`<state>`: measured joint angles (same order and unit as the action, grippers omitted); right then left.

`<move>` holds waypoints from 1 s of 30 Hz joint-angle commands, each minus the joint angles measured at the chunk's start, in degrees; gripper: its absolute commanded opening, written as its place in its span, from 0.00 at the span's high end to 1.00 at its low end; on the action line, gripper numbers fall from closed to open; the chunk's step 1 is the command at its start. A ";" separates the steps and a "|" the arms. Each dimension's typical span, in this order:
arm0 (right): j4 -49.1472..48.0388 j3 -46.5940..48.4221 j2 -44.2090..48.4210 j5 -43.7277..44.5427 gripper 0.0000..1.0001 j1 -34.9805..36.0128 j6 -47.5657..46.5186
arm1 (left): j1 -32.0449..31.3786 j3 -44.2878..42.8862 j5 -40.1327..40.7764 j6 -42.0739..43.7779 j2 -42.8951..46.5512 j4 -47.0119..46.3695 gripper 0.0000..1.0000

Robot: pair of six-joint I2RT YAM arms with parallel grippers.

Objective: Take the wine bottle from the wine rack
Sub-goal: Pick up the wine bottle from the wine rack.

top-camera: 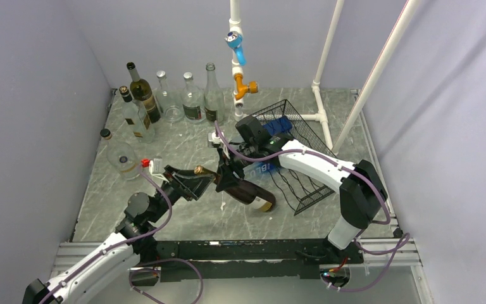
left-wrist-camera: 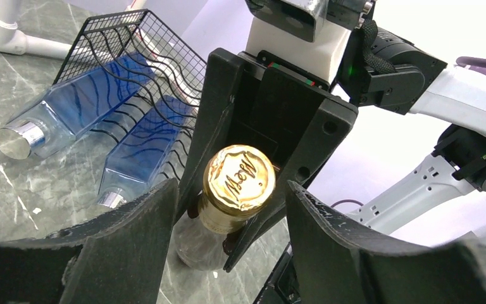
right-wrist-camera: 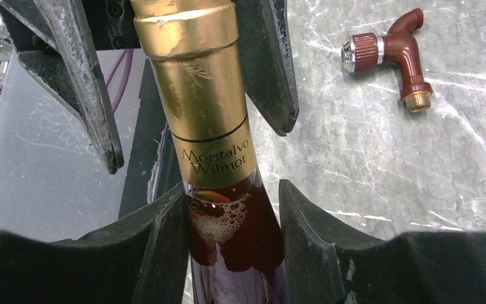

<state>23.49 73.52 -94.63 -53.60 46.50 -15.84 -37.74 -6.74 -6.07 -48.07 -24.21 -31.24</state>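
Note:
The wine bottle (top-camera: 252, 192), dark with a gold foil neck (right-wrist-camera: 210, 107), is off the rack and hangs tilted just above the table. My right gripper (right-wrist-camera: 231, 190) is shut on its neck just below the foil; in the top view this gripper (top-camera: 226, 171) sits mid-table. My left gripper (left-wrist-camera: 232, 185) is open, its fingers (left-wrist-camera: 136, 237) flanking the gold cap (left-wrist-camera: 239, 177) with a gap on each side. The black wire-mesh wine rack (top-camera: 294, 149) lies behind the right arm with blue bottles (left-wrist-camera: 92, 101) in it.
Several upright glass bottles (top-camera: 142, 95) stand along the back left, and a clear bottle with a black cap sits near the left gripper. A white pipe frame (top-camera: 237, 57) with blue and orange taps rises at the back. A brown tap (right-wrist-camera: 392, 54) lies on the marble.

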 commanded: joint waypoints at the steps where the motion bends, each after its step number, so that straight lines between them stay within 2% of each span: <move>1: -5.11 0.93 2.09 -6.49 1.00 -0.27 2.72 | -1.45 -2.06 1.48 2.79 -2.15 -5.65 0.33; 15: -5.73 0.27 2.17 -7.68 1.00 -0.79 3.00 | -6.52 -3.71 5.46 6.37 -8.97 -10.69 0.41; 23: -5.82 0.14 2.27 -8.00 1.00 -0.84 2.92 | -8.29 -3.89 5.89 6.89 -11.76 -13.29 0.50; 25: -5.74 0.14 2.21 -8.11 1.00 -0.89 2.85 | -8.55 -3.97 5.89 7.08 -12.09 -13.54 0.56; 27: -5.65 0.06 2.25 -8.20 1.00 -0.94 2.70 | -8.75 -4.06 5.91 7.22 -12.43 -13.72 0.66; 30: -5.50 -0.04 2.26 -8.27 1.00 -1.03 2.46 | -8.76 -4.24 5.89 7.37 -12.54 -13.79 0.91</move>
<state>21.93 72.27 -94.63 -56.34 45.28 -14.44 -45.50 -8.38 1.65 -40.29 -36.56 -41.15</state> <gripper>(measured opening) 0.500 0.305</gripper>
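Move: The wine bottle's gold neck, already held clear of the rack by the right hand, lies about 3 cm to the left hand's right, 1 cm ahead and 1 cm below. From that hand the brown tap is roughly 6 cm ahead, 14 cm left and 20 cm down; the nearer blue bottle is some 13 cm ahead, 24 cm right and 15 cm down. From the right hand, the gold neck is about 2 cm ahead, 4 cm left and 4 cm up. Left hand eases about 2.5 cm right, closing its fingers onto the bottle's gold neck; right keeps its grip below. ##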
